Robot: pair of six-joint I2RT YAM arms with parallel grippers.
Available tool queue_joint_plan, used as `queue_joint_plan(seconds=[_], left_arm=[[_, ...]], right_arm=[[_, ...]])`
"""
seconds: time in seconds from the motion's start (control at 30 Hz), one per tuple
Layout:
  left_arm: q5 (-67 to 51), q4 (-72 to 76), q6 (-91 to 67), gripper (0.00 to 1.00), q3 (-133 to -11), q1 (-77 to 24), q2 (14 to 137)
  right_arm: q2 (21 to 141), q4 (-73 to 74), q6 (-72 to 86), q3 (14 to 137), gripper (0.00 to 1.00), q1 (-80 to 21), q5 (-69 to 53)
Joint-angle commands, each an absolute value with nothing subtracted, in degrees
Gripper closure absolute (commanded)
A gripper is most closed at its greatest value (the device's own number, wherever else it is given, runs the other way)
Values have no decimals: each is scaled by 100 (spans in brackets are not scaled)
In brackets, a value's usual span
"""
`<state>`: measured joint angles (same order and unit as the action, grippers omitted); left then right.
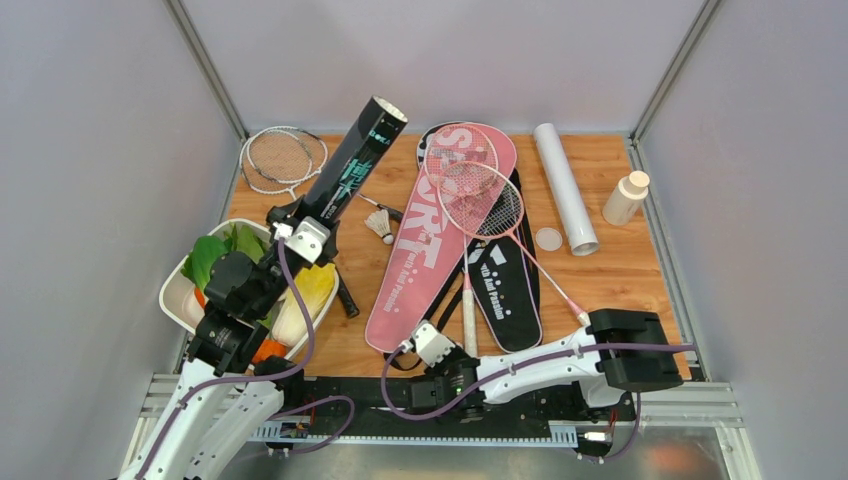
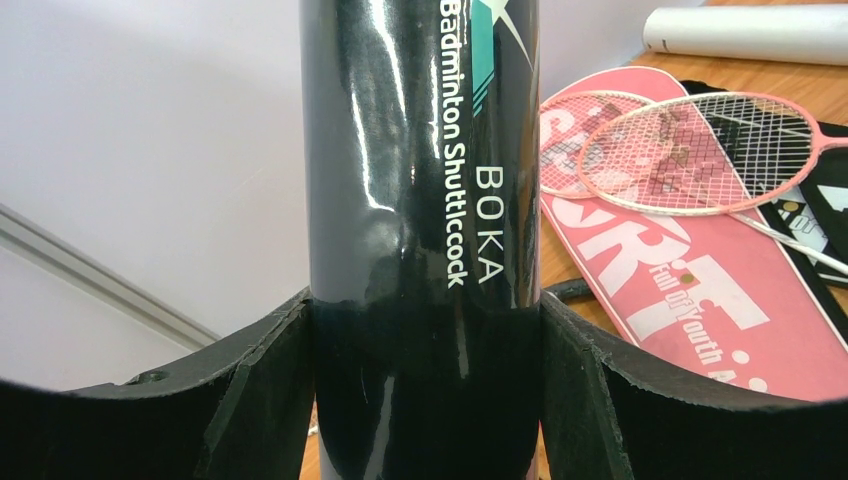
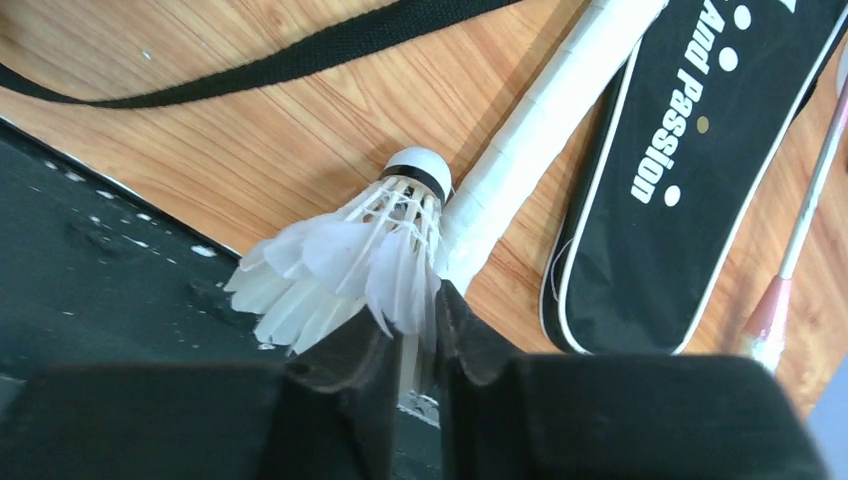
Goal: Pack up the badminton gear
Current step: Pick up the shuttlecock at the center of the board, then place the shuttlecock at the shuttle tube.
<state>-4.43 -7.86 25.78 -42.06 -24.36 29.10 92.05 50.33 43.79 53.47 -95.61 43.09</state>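
My left gripper (image 1: 300, 225) is shut on a black shuttlecock tube (image 1: 352, 165) and holds it tilted above the table's left side, open end up; up close the tube (image 2: 420, 200) fills the gap between both pads (image 2: 260, 380). At the near edge my right gripper (image 3: 412, 330) has closed on the feathers of a white shuttlecock (image 3: 350, 255), which lies beside a racket's white grip (image 3: 540, 120). A second shuttlecock (image 1: 380, 225) lies by the pink SPORT bag (image 1: 430, 250). Two pink rackets (image 1: 470, 185) rest across that bag and the black bag (image 1: 505, 270). Silver rackets (image 1: 280, 155) lie at the back left.
A white tube (image 1: 565, 190) lies at the back right with its round lid (image 1: 549, 238) beside it and a small white bottle (image 1: 626, 197) further right. A white tray of vegetables (image 1: 180, 290) sits under the left arm. A black strap (image 3: 300, 45) crosses the wood near my right gripper.
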Motion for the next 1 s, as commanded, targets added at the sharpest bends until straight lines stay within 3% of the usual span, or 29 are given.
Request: queue_joint_plan(seconds=[0.0, 0.1, 0.27, 0.4, 0.7, 0.83, 0.97], left_arm=[[-485, -567, 2510, 85, -4446, -2451, 2833], [-516, -620, 2580, 85, -4428, -2452, 2822], [-1100, -706, 2794, 85, -4315, -2452, 2831], [-2325, -914, 3091, 84, -4298, -2451, 2841], [-3727, -1606, 3988, 83, -4292, -2452, 2769], [-4086, -2124, 4672, 83, -4332, -2452, 2727], [-4123, -2470, 4952, 83, -4377, -2447, 2605]], right_arm=[[9207, 5200, 4759, 5764, 87, -9611, 4568], [9131, 5526, 4939, 6024, 100, -9607, 4725], [8621, 5575, 4604, 6543, 100, -9404, 4962], [7806, 5006, 3788, 6632, 100, -8727, 4650], [5435, 3574, 2116, 6488, 100, -5665, 2545], [4978, 3535, 1596, 6885, 100, -4179, 1194], [4852, 3692, 1451, 7299, 100, -3398, -241]])
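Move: The shuttlecock lies cork outward at the near edge of the board, its middle about 2 cm ahead and 3 cm left of the right hand and a centimetre lower, with the feather rim already at the fingertips. The white racket handle's middle is roughly 10 cm ahead and 1 cm right, the black racket bag's some 14 cm ahead and 8 cm right, both about 3 cm below. From the tube-holding left hand, the shuttlecock is around 15 cm back, 22 cm right and 30 cm below. Close the right fingers on the edge of the shuttlecock's feathers, then lift it nearly 30 cm, edging left at first before swinging forward and right over the racket bags, rolling the wrist over 50 degrees so the fingers turn leftward. Keep the left grip on the black tube and bring it right, back and a little down, turning clockwise so its mouth swings towards the shuttlecock. ##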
